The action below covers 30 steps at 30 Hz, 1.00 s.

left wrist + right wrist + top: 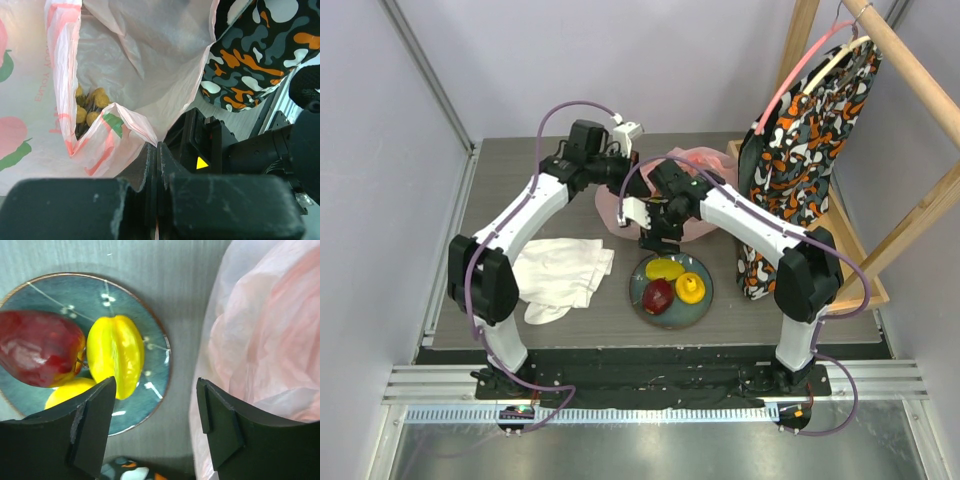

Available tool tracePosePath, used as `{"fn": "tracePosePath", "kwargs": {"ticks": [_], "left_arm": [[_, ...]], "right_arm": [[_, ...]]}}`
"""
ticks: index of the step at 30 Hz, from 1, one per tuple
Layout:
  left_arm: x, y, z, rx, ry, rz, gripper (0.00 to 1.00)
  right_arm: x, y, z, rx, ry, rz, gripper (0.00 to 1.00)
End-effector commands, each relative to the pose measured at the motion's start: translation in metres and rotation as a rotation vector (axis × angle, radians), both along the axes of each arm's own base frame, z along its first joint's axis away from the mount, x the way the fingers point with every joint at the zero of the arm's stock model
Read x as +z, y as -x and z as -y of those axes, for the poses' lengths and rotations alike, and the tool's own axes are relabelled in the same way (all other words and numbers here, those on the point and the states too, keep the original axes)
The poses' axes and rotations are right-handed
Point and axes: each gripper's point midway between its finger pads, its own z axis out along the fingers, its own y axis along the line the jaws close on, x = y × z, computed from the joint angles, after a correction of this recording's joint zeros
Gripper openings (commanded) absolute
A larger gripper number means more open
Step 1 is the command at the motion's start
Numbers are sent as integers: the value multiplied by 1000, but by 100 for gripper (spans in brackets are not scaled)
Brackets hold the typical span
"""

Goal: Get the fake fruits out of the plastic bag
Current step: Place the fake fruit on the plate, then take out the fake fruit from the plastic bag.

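The pink plastic bag [670, 190] lies at the back of the table behind the arms. My left gripper [159, 150] is shut on the bag's rim [135, 122] and holds its mouth open. Brownish-yellow grapes [90, 107] lie inside the bag. My right gripper [157, 415] is open and empty, above the gap between the bag [265, 340] and the teal plate [150, 370]. On the plate [642, 298] lie a dark red apple [658, 295], a yellow star fruit [665, 269] and a yellow piece [691, 288]. The apple [37, 355] and star fruit [116, 355] show in the right wrist view.
A white cloth [560, 275] lies left of the plate. An orange-black patterned fabric [800, 150] hangs on a wooden rack [910, 70] at the right, close to the bag and my right arm.
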Motion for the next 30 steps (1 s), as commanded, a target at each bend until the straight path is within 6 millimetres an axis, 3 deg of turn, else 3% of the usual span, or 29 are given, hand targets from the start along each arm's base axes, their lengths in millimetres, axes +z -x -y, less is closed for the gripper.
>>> {"fn": "tracePosePath", "kwargs": {"ticks": [1,2,5,8,10,11,16,17,19,20,23,26,29,30], "left_arm": [[16,-2,2,-11,22,30,0],[15,-3,1,-7,18,32,0],[12,-2,-4,7,-1,29,0],[5,5,-6,1,-13,8,0],[3,10,-7,-8,-12,-2,0],[5,13,-8,-12,-9,-2,0],[-7,29,-14,-24,-23,-43,0],[-8,31,-15,-23,-27,-44,0],[-10,34,-19,-17,-41,-44,0],[-9,34,-21,-9,-49,-33,0],[-7,40,-30,-3,-85,-14,0],[-8,49,-44,9,-134,6,0],[-10,63,-52,5,-145,7,0],[-13,65,-53,2,-148,6,0]], "right_arm": [[41,-4,-2,-70,-94,3,71],[64,-18,-8,-91,-157,58,70],[121,-57,2,-250,-338,147,56],[137,-89,22,-364,-416,167,47],[123,-105,33,-412,-398,159,43],[116,-109,35,-428,-385,158,39],[64,-125,35,-556,-363,63,33],[47,-123,33,-570,-337,50,32],[34,-116,34,-598,-308,42,31],[25,-103,34,-599,-297,22,31],[11,-78,43,-656,-283,-27,32],[-4,-69,56,-701,-239,-27,32],[5,-86,59,-727,-263,21,33],[-1,-94,61,-753,-256,15,34]]}}
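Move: For the right hand, the small brown round fruits inside the bag lie about 14 cm ahead, barely 1 cm to the right and some 7 cm lower. The green-yellow fruit is about 5 cm behind it and level sideways, the red fruit roughly 11 cm back and 1 cm left, the pear 9 cm back and 7 cm right, all some 6 cm lower. From the left hand, the brown fruits are about 3 cm ahead, 8 cm right and 16 cm below. Still pinching the bag's rim, the left fingers edge forward, then drag it back and left about 6 cm overall, dipping and partly rising again. The empty right hand leaves the plate, arcs forward, up and slightly right some 12 cm, then drops back and down into the bag mouth, turning clockwise nearly 40 degrees as its fingers narrow to about half their gap. ##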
